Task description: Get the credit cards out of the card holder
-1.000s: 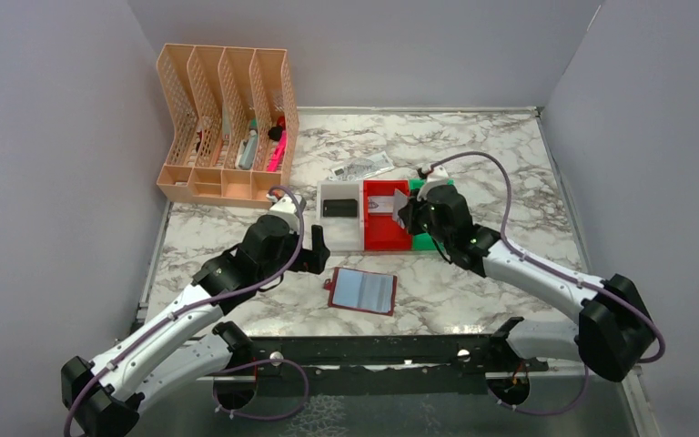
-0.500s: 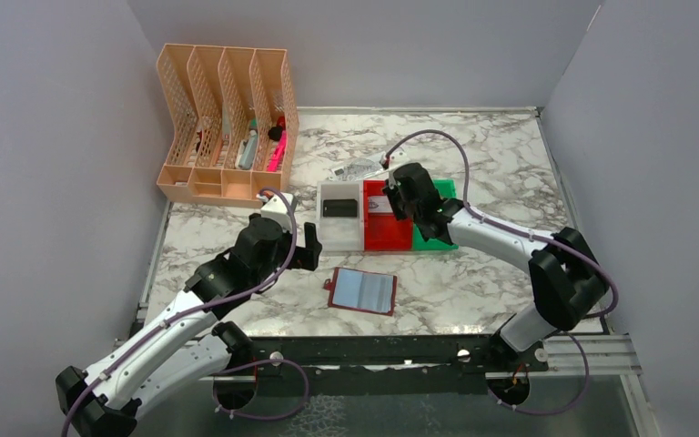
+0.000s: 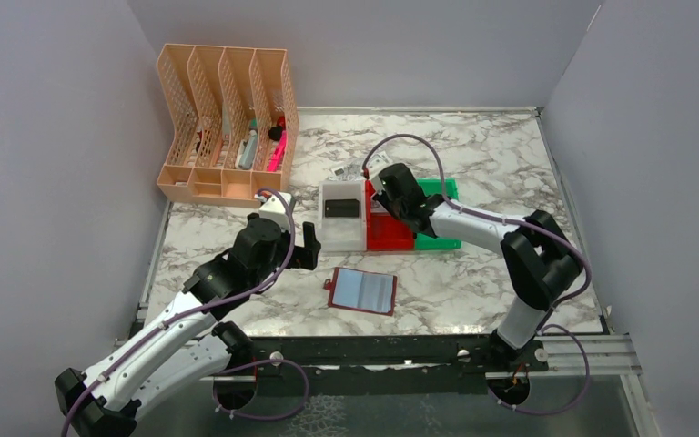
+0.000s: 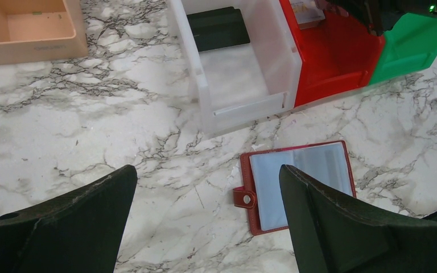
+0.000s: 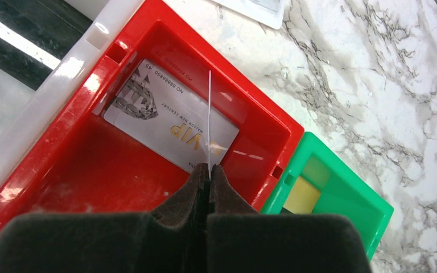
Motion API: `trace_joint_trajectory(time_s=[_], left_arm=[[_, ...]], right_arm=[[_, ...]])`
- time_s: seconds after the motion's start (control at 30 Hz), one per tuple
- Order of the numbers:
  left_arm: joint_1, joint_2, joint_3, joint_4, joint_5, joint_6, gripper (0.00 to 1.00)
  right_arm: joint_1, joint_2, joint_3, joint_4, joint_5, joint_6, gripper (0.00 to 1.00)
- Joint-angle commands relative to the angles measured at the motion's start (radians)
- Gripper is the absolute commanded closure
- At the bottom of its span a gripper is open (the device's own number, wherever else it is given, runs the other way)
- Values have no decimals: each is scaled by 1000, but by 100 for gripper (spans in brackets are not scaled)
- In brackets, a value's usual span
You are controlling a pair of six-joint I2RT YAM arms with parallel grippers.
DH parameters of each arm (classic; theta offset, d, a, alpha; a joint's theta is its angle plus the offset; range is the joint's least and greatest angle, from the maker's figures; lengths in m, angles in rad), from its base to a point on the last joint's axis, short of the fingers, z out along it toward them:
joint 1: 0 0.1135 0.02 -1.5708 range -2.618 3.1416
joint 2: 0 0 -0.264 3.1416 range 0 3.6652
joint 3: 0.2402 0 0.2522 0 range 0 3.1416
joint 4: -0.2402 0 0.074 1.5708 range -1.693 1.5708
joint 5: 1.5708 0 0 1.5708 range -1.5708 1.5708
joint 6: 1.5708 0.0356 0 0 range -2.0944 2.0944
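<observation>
The card holder [image 3: 362,290] [image 4: 299,182], maroon with bluish clear sleeves, lies open and flat on the marble. My left gripper [image 3: 313,246] [image 4: 205,168] hangs open just left of it, holding nothing. My right gripper [image 3: 380,202] [image 5: 209,168] is shut on a thin pale credit card [image 5: 209,114], seen edge-on, over the red bin [image 5: 91,187]. A silver VIP card [image 5: 165,122] lies in that bin. A black card [image 4: 219,28] lies in the white bin [image 4: 244,74]. A yellow card [image 5: 302,194] lies in the green bin [image 5: 347,199].
The three bins stand side by side behind the card holder. A peach desk organiser [image 3: 227,118] stands at the back left. A white printed tag [image 3: 350,170] lies behind the bins. Grey walls close in the left, right and back.
My right arm has come down and turned with the card, staying above the red bin. The left arm has hardly moved.
</observation>
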Motion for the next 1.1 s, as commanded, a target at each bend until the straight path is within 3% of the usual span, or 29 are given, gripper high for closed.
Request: trace_joint_trajectory(time_s=[0.0, 0.53, 1.07], left_arm=[[7, -3, -7, 1, -15, 14, 1], [19, 40, -1, 2, 16, 20, 1], [27, 62, -1, 1, 33, 23, 1]], right_arm=[[-3, 30, 20, 21, 87, -100, 98], [-3, 57, 18, -24, -45, -135, 85], [-3, 78, 14, -55, -44, -130, 73]])
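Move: The right gripper, shut on a white credit card, is over the red compartment; the VIP card at that compartment's far end lies about 4 cm ahead, 5 cm left and 5 cm below. The black card is about 11 cm left of the VIP card, the gold card some 10 cm right of it. The open card holder sits roughly 16 cm back and 11 cm left of this gripper. From the left gripper, the VIP card is about 9 cm ahead, 17 cm right and 13 cm lower. Open the right fingers gradually to about a quarter and let the held card go over the VIP card, while sinking about 3 cm into the red compartment. Let the wrist roll roughly 8 degrees, its left side dipping, and turn slightly counter-clockwise; end with the parted fingertips still beside the card's near corner. ##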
